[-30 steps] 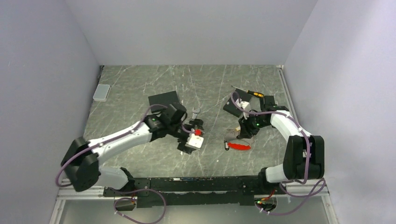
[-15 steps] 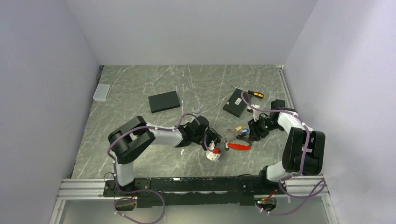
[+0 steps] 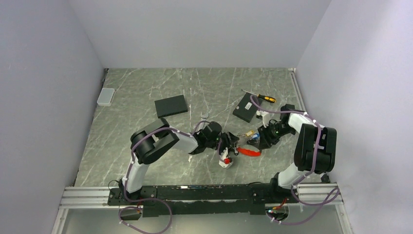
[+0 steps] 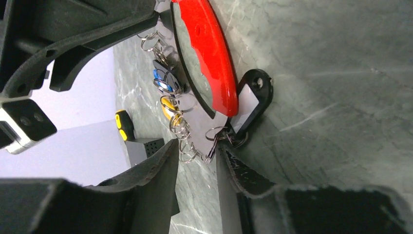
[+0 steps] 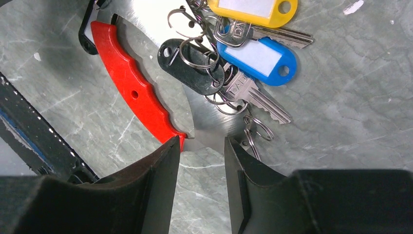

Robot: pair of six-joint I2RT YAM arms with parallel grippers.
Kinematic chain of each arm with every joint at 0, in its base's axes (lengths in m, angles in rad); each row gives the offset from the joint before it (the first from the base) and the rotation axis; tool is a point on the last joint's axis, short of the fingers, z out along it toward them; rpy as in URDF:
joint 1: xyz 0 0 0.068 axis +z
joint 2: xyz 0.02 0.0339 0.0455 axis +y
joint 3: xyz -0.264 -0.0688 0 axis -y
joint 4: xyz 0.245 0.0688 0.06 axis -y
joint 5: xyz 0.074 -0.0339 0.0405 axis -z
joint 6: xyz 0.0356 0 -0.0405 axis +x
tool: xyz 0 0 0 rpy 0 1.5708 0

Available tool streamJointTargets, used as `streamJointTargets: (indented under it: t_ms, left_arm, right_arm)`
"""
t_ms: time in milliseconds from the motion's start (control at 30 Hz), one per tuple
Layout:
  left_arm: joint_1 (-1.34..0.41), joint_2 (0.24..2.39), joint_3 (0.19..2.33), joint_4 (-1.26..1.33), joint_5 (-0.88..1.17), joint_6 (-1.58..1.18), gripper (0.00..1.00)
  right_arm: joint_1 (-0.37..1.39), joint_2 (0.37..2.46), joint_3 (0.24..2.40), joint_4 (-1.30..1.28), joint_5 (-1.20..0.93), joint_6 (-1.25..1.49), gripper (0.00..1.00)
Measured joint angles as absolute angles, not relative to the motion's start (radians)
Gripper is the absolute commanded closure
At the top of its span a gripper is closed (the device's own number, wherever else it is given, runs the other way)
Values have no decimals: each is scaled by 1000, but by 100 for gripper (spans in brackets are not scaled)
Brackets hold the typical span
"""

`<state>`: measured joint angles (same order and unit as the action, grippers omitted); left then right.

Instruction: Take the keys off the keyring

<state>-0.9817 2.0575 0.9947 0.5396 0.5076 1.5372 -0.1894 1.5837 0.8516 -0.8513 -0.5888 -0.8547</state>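
The keyring [image 3: 248,151] lies flat on the table: a shiny metal plate with a red grip [image 5: 131,87] and thin wire rings. The keys [image 5: 258,100] are silver and hang on those rings with yellow [image 5: 253,9], blue [image 5: 260,58] and black [image 5: 190,68] tags, fanned out beside the plate [image 3: 249,135]. My right gripper [image 5: 200,144] is part open across one end of the plate [image 3: 259,141]. My left gripper [image 4: 197,151] has come in from the other side [image 3: 233,145]. Its fingertips touch the plate's other end and the wire rings [image 4: 187,153], next to a black tag [image 4: 251,97].
A yellow-handled screwdriver [image 3: 263,97] and a black perforated box [image 3: 245,108] lie behind the right arm. A flat black box [image 3: 171,106] sits at centre back. A small pale case [image 3: 105,96] is at the far left edge. A wrench end [image 3: 203,117] shows behind the left wrist.
The left arm has swung right to the keyring and its jaws have narrowed from wide open onto the rings. The right gripper has moved slightly, staying at the keyring.
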Motion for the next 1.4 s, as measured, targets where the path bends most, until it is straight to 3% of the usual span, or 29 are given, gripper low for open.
streamJointTargets:
  t_ms: [133, 167, 233, 300, 467, 633, 900, 1100, 1400]
  left_arm:
    - [-976, 2076, 995, 559, 534, 1597, 70]
    - [-974, 2077, 995, 558, 538, 1608, 76]
    - [-974, 2081, 995, 554, 545, 1621, 100]
    - [-974, 2086, 994, 550, 546, 1626, 100]
    - [-979, 2064, 992, 508, 552, 1582, 100]
    - [-984, 1932, 1082, 201, 564, 1367, 100]
    - [-962, 1895, 1458, -288, 624, 838, 100]
    - [-874, 1891, 1444, -416, 676, 606, 100]
    - [-839, 1862, 1411, -445, 704, 521, 100]
  right_arm:
    - [-189, 1605, 870, -871, -596, -860, 58]
    - [-189, 1608, 872, -873, -598, -862, 58]
    - [-189, 1609, 873, -876, -604, -865, 58]
    - [-189, 1609, 873, -884, -613, -873, 54]
    - [-199, 1576, 876, -910, -688, -899, 27]
    - [-295, 1429, 937, -961, -863, -926, 10]
    - [-411, 1224, 988, -994, -1082, -1016, 8]
    - [-412, 1202, 940, -1056, -1190, -1126, 8]
    - [-411, 1320, 806, -1348, -1334, -1724, 12]
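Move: The keyring lies low between the hands. From the left hand its middle is about 6 cm to the right, level fore and aft and a centimetre below, its left tip between the parted pads; from the right hand it is some 7 cm left, 1 cm ahead and 1 cm below. From the left hand, the label tag sits 2 cm right and 2 cm back, the yellow tag 6 cm right and 5 cm ahead, the blue tag 9 cm right and 4 cm ahead. Sinking barely a centimetre, the left hand shuts on the keyring's left tip, lifts it about 10 cm, then carries it some 6 cm left while rolling about 75 degrees around its own fingers, back side over the top towards forward. The right hand waits around the other end, then opens wide, climbs some 16 cm and eases partly down again, shifting left, its fingers swinging up to point nearly level left at the keyring's free end. ##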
